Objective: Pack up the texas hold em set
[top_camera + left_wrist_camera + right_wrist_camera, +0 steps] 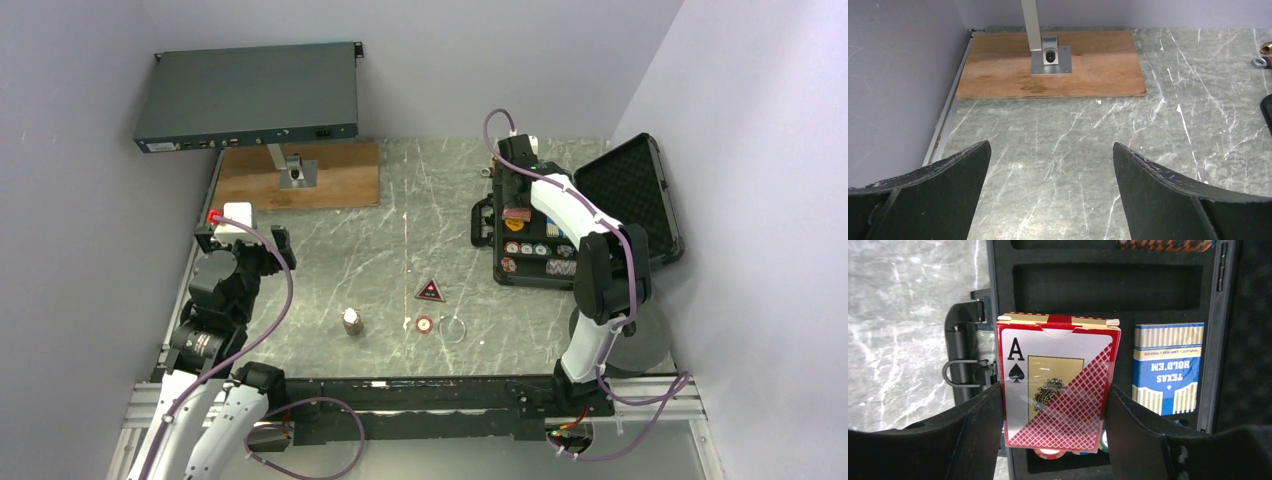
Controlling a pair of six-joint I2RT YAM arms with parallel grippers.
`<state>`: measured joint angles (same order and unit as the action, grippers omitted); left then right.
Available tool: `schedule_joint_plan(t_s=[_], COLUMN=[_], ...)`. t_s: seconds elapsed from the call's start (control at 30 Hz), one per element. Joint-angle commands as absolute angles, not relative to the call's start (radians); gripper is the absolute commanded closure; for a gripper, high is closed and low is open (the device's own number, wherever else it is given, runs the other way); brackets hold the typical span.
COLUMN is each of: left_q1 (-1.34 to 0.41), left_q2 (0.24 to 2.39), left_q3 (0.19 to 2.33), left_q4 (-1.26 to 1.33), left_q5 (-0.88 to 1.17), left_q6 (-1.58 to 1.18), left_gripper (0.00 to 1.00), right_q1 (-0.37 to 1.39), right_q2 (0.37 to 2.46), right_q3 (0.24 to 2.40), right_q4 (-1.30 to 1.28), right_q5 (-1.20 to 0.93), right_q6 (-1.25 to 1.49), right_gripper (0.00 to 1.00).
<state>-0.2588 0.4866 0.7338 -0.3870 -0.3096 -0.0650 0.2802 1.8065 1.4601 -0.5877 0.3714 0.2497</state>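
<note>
The black briefcase (pixel 500 262) lies open at the right, its lid (pixel 630 190) leaning back. My right gripper (pixel 1054 390) hovers over the foam lining (pixel 1108 287), shut on a red card deck (pixel 1058 365) showing an ace of spades, held upright. A blue card deck (pixel 1168 367) sits in its slot beside it, and poker chips (pixel 1050 452) lie in a slot below. On the table lie the red-black triangle piece (pixel 430 291) and one chip (pixel 425 324). My left gripper (pixel 1050 145) is open over bare table at the far left, with nothing between its fingers.
A grey-blue rack box (pixel 250 97) stands raised on a post over a wooden board (pixel 300 175) at the back left. A small brownish object (pixel 352 320) and a clear ring (pixel 453 329) lie near the front. A red-handled wrench (pixel 1262 61) lies beyond the case. Walls close both sides.
</note>
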Motion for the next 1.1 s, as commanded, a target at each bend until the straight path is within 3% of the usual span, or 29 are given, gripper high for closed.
schedule_joint_plan(t_s=[0.0, 1.07], left_q1=[-0.262, -0.262], left_q2=[0.501, 0.517], left_q3=[0.736, 0.729], left_q4=[-0.361, -0.361], left_q5=[-0.285, -0.288], left_q6=[-0.063, -0.052], left_gripper=[0.02, 0.02], right_q1=[0.256, 0.222], right_q2=[1.811, 1.873], right_q3=[1.441, 1.318], right_q4=[-0.489, -0.382], right_q5=[0.337, 0.27], right_q6=[0.224, 0.201], right_gripper=[1.0, 1.0])
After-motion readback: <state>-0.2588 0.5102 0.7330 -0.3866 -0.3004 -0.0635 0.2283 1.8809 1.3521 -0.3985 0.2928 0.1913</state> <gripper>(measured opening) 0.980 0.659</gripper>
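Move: The right hand already holds the red card deck over the open case. The card well with the orange button lies about 2 cm ahead, 1 cm right and 9 cm below. The blue deck lies some 10 cm right of that well and level with it. The case handle is about 7 cm left and 2 cm ahead of the hand, the orange chip roll 12 cm ahead and 10 cm right. From the left hand the well is roughly 20 cm ahead, 54 cm right, 24 cm below. Keeping its pinch on the red deck's two sides, the right hand lowers it about 5 cm towards the well left of the blue deck. It eases slightly forward and to the right on the way, its wrist nearly unturned, then slows almost to a stop low over the case. Whether the deck touches the case can't be made out. ##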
